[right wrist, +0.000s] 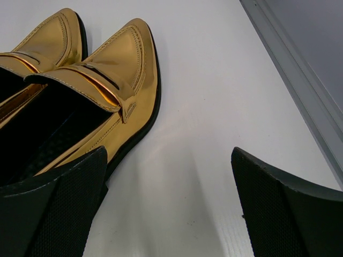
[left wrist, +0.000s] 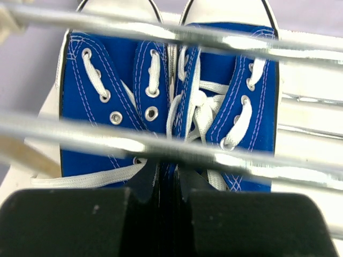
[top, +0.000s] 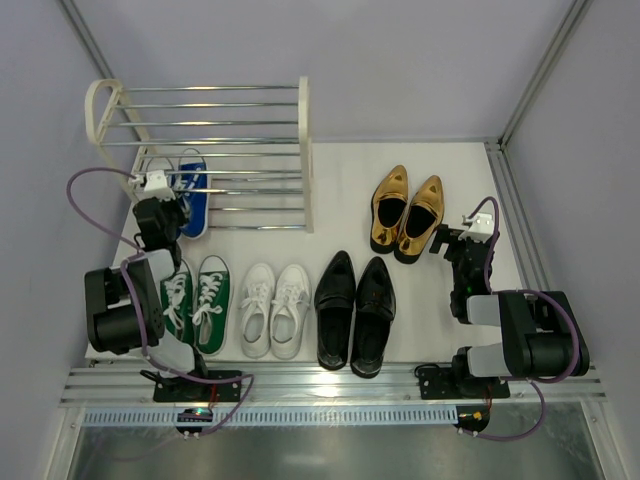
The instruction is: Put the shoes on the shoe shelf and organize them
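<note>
The pair of blue sneakers [top: 192,187] [left wrist: 112,80] sits toes-away on the lowest level of the shoe shelf [top: 304,150], at its left end. My left gripper [top: 168,212] [left wrist: 171,182] is shut on their inner heel edges, pinched together; chrome rods [left wrist: 161,145] cross in front of them. Green sneakers [top: 196,305], white sneakers [top: 273,310] and black loafers [top: 355,312] stand in a row on the white floor. Gold shoes [top: 407,212] [right wrist: 115,64] lie further back on the right. My right gripper [top: 462,238] [right wrist: 169,155] is open just right of the gold pair, nothing between its fingers.
The shelf's upper tiers [top: 200,105] hold nothing. A grey metal rail [top: 520,250] [right wrist: 300,91] runs along the right edge of the white floor [right wrist: 214,80]. The arms' bases sit on the aluminium rail [top: 330,385] at the near edge.
</note>
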You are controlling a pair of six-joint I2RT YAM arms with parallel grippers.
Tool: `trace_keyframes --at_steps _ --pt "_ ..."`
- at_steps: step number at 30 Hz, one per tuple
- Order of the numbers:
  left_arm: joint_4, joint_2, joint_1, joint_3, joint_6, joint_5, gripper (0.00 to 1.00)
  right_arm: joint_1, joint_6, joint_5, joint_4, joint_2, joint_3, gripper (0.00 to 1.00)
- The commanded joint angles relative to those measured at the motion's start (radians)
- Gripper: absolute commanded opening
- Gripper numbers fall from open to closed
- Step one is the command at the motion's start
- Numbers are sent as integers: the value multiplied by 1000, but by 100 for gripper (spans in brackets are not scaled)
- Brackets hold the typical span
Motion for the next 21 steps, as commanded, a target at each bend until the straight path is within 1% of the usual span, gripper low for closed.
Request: trace_keyframes --at_steps 1,6,12,18,21 --pt "227 19 13 101 37 28 0 1 -6 -2 76 -9 6 97" --pt "224 91 25 170 31 63 0 1 -6 -2 76 -7 5 97" --pt "237 160 26 204 28 99 0 1 -6 -2 76 -7 6 98" --pt "258 183 26 221 -1 142 0 1 -6 0 76 -7 6 97" --pt "232 156 26 209 -5 180 0 1 -6 -2 76 -7 6 97"
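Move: The left gripper holds the blue sneakers pinched together. The place for them, the left end of the shoe shelf's bottom tier, lies about 7 cm ahead, straight on and some 8 cm lower. The shelf's left side panel stands roughly 9 cm to the left and 5 cm ahead. The green sneakers sit some 25 cm back, 3 cm to the right and 9 cm below. From the idle right hand that tier end lies about 73 cm left, 12 cm ahead and 4 cm below. Push the left gripper forward about 3.5 cm between the tiers, carrying the blue sneakers farther into the shoe shelf, then, still easing forward, sink it nearly 4 cm towards the bottom tier. Keep the fingers shut on the shoes' inner sides, tip them down slightly and turn about 5 degrees clockwise. ##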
